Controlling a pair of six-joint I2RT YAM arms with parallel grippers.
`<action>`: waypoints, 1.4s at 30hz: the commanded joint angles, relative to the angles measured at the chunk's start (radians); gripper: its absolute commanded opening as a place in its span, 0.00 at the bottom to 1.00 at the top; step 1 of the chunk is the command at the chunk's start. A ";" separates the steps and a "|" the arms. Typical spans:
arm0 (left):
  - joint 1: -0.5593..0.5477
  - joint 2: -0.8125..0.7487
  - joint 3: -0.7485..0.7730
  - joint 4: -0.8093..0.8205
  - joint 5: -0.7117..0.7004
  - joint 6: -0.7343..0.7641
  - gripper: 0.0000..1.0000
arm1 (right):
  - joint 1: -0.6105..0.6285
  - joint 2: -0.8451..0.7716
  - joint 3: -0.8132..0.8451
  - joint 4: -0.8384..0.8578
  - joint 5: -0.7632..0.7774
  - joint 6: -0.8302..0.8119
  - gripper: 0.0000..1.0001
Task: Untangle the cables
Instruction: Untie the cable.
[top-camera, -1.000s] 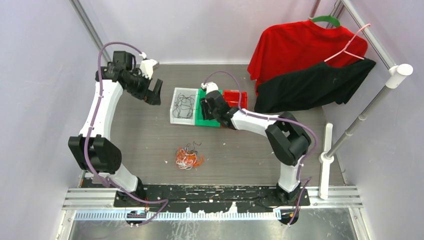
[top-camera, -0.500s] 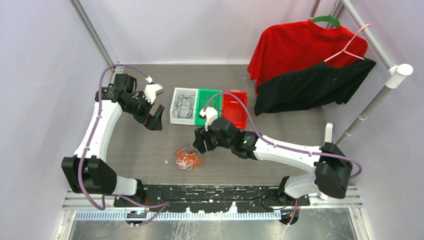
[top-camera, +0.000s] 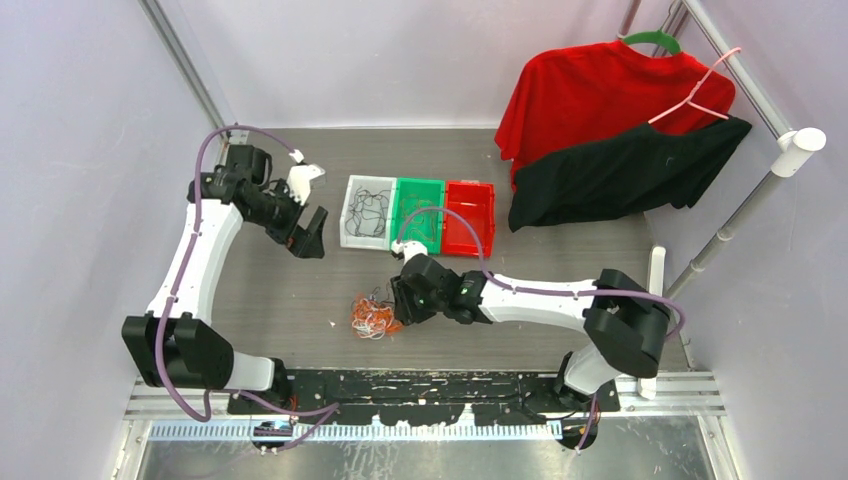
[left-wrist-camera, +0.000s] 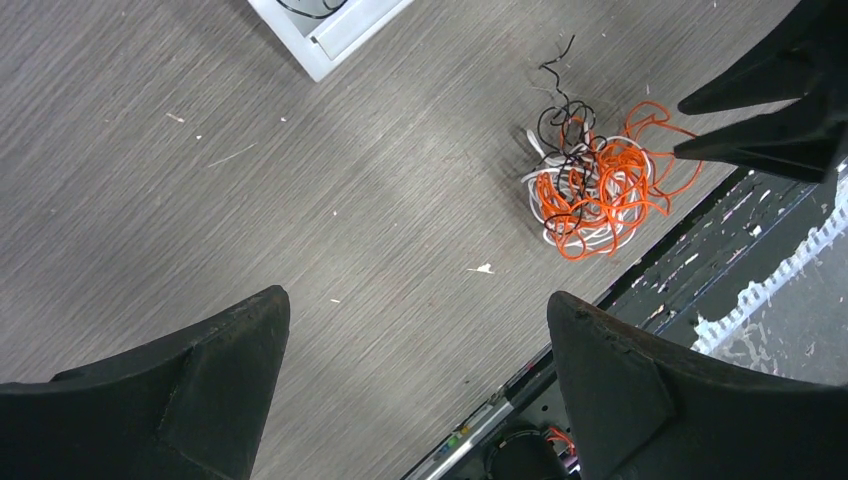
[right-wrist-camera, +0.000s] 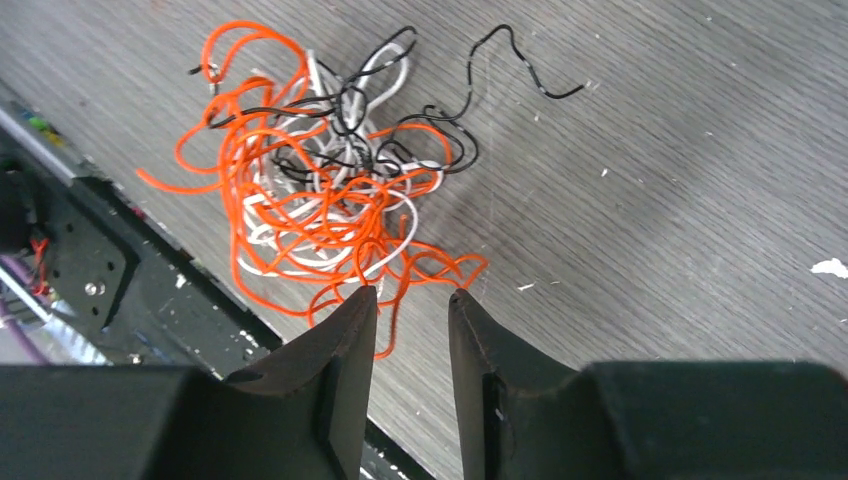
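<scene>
The cables (top-camera: 377, 316) lie in one tangle of orange, white and black cords near the table's front edge. In the right wrist view the cables (right-wrist-camera: 330, 200) spread just ahead of my right gripper (right-wrist-camera: 412, 292). Its jaws stand partly open, and an orange loop at the tangle's near edge lies in the gap between the tips. From above, the right gripper (top-camera: 398, 305) is at the tangle's right side. My left gripper (top-camera: 310, 232) hangs wide open over bare table, left of the bins. In the left wrist view the left gripper (left-wrist-camera: 417, 298) holds nothing and the cables (left-wrist-camera: 590, 185) lie far ahead.
Three bins stand in a row behind the tangle: white bin (top-camera: 346, 214) holding black cords, green bin (top-camera: 420, 184), red bin (top-camera: 470, 188). A red shirt (top-camera: 600, 95) and a black shirt (top-camera: 620, 180) hang at the back right. A white post (top-camera: 655, 285) stands right.
My right arm has swung from over the bins down to the tangle's right side, and its jaws have narrowed in the last half second. The left arm dropped slightly, then slowed.
</scene>
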 joint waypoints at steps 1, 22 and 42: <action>-0.001 -0.034 0.063 -0.027 0.011 0.011 1.00 | 0.004 0.012 0.007 0.068 0.072 0.023 0.35; -0.053 -0.295 -0.081 0.152 0.378 0.129 1.00 | -0.012 -0.249 0.230 0.121 0.047 -0.207 0.01; -0.108 -0.384 -0.163 0.439 0.533 -0.151 0.54 | -0.054 -0.235 0.353 0.277 -0.259 -0.090 0.01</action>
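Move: Just left of the right hand lies the tangle, its middle some 5 cm left, 1 cm ahead and about 4 cm below; its orange edge reaches nearly under the fingertips. From that hand the green box stands about 20 cm ahead and 3 cm right, the white box 20 cm ahead and 6 cm left, both slightly below. From the left hand, the tangle lies roughly 11 cm right, 10 cm back and 16 cm below. Dipping about 1 cm and edging forward, the right hand closes its fingers on an orange strand at the tangle's near edge, then hoists it some 27 cm up, leaning left and tilting its fingers up towards level. The left hand rises about 10 cm and goes right 9 cm and back 5 cm towards the held strand, levelling, turning clockwise and half closing; its contact can't be made out. ##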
